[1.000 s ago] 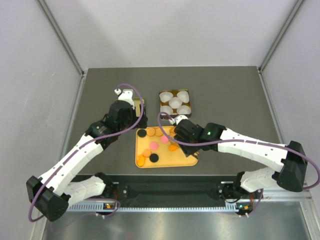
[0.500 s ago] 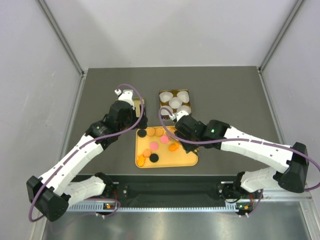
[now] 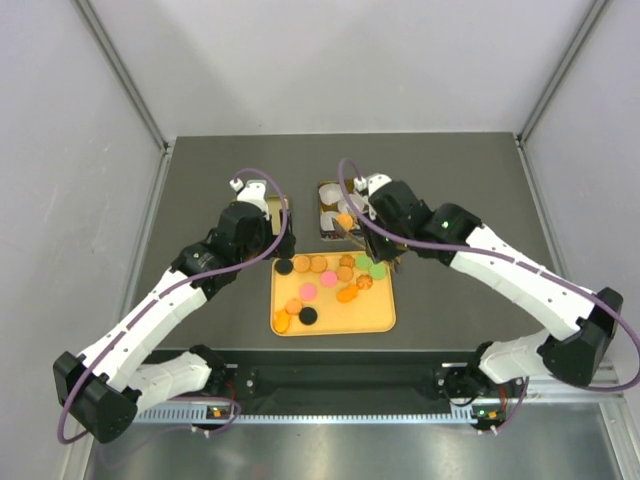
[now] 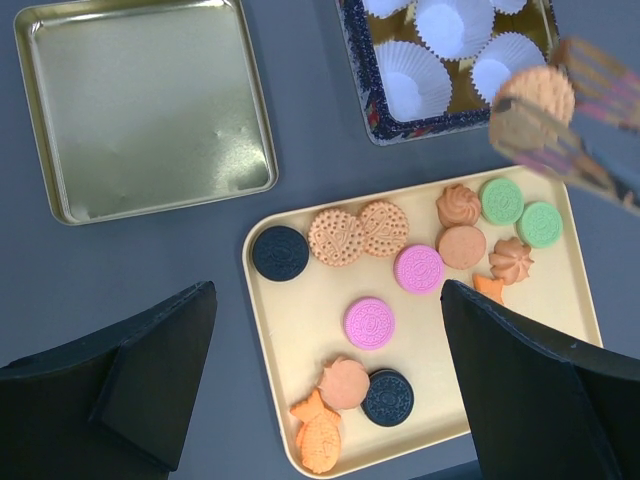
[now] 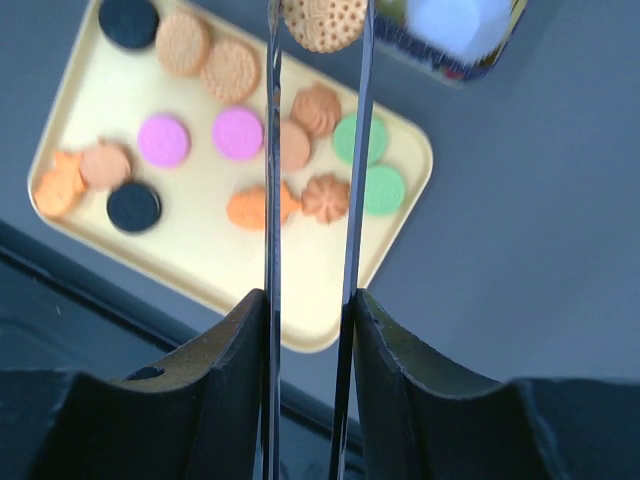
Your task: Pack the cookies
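Several cookies (image 4: 370,322) in orange, tan, pink, green and black lie on a yellow tray (image 4: 300,340). My right gripper (image 5: 318,20) is shut on a tan round cookie (image 5: 323,22), pinched between its long thin blades. In the top view that cookie (image 3: 344,221) hangs over the near edge of the tin (image 3: 322,205) of white paper cups. The left wrist view shows the same cookie (image 4: 535,98) beside the tin (image 4: 420,125). My left gripper (image 4: 345,390) hovers open above the tray's far left corner, holding nothing.
The tin's gold lid (image 4: 150,105) lies upside down left of the tin, partly under my left arm in the top view (image 3: 265,205). White paper cups (image 4: 412,80) fill the tin. The tray (image 3: 350,315) sits near the table's front edge.
My right gripper closed on a tan cookie, lifted it off the tray and carried it back to the tin. Cookies on the tray's right side are now uncovered. The left arm has not moved.
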`<state>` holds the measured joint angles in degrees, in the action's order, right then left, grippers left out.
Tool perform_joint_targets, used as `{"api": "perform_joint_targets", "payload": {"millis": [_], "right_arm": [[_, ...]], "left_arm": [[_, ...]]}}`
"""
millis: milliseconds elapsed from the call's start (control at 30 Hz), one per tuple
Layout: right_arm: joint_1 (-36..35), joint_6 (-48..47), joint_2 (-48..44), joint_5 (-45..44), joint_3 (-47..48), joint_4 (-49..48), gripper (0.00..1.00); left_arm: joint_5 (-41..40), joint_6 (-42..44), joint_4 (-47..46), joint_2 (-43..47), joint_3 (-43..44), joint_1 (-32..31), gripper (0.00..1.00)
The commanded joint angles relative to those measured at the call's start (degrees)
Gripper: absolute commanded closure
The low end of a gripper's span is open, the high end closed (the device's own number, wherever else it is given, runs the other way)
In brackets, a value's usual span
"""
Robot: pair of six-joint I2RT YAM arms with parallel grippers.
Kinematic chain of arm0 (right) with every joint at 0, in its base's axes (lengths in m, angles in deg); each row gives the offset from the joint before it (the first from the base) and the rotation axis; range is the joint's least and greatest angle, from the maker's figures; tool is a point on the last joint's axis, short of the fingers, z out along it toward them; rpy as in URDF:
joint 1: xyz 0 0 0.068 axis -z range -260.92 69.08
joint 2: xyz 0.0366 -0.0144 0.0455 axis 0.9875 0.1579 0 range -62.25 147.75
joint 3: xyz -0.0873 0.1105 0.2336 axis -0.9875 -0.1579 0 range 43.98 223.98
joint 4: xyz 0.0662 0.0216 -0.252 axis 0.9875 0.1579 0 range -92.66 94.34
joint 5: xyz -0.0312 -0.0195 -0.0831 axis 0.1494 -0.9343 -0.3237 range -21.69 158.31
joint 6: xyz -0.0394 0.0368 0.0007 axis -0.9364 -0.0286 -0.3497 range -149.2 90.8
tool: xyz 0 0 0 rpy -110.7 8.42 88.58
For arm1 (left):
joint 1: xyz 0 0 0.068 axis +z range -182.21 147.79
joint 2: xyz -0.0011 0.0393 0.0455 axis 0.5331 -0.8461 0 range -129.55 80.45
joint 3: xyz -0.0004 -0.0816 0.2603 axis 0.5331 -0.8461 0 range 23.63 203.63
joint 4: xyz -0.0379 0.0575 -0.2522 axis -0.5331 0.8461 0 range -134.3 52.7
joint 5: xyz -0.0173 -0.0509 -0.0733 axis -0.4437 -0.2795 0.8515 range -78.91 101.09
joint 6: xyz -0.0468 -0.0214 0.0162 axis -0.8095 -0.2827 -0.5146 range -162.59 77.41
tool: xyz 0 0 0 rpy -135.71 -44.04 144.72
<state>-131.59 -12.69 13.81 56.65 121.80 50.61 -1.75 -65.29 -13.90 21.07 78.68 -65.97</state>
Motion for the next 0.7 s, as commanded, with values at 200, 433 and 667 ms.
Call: {"api": "perform_joint_targets", "payload": {"millis": [200,433,667], "right_arm": [[8.22,-2.27,12.8,4.19,11.2,-12.75,0.64],[10.86,-2.1,20.88,4.28,16.04,-15.4,0.64],[12.97,-1.22,25.89,4.45,16.83,-17.94,0.63]], "left_arm": [[-0.17,0.29,-2.53,1.19,0.06,0.54,0.01],[-0.43,0.2,-2.44,1.8,-0.47,0.71,0.01],[-0.34,-0.15,-2.27,2.51,-1.34,0.71,0.01]]}}
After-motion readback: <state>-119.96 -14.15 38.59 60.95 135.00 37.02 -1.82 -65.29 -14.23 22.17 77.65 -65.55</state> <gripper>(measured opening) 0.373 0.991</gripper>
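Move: The right hand holds a round tan cookie. The cup it heads for, the box's far-left paper cup, lies about 17 cm ahead, 4 cm to its left and 10 cm below. At similar depth, the near-left cup is some 9 cm ahead and 3 cm left, the centre cup about 13 cm ahead and 1 cm right. From the idle left hand, the far-left cup is roughly 13 cm ahead, 13 cm right and 10 cm below. Still pinching the round tan cookie, the right hand carries it forward about 13 cm from above the cookie tray's far edge, out over the packing box towards the far-left paper cup. It drifts some 4 cm left, sinks about 5 cm after a slight initial rise, slows towards the end and turns a little clockwise, fingers keeping their hold. ##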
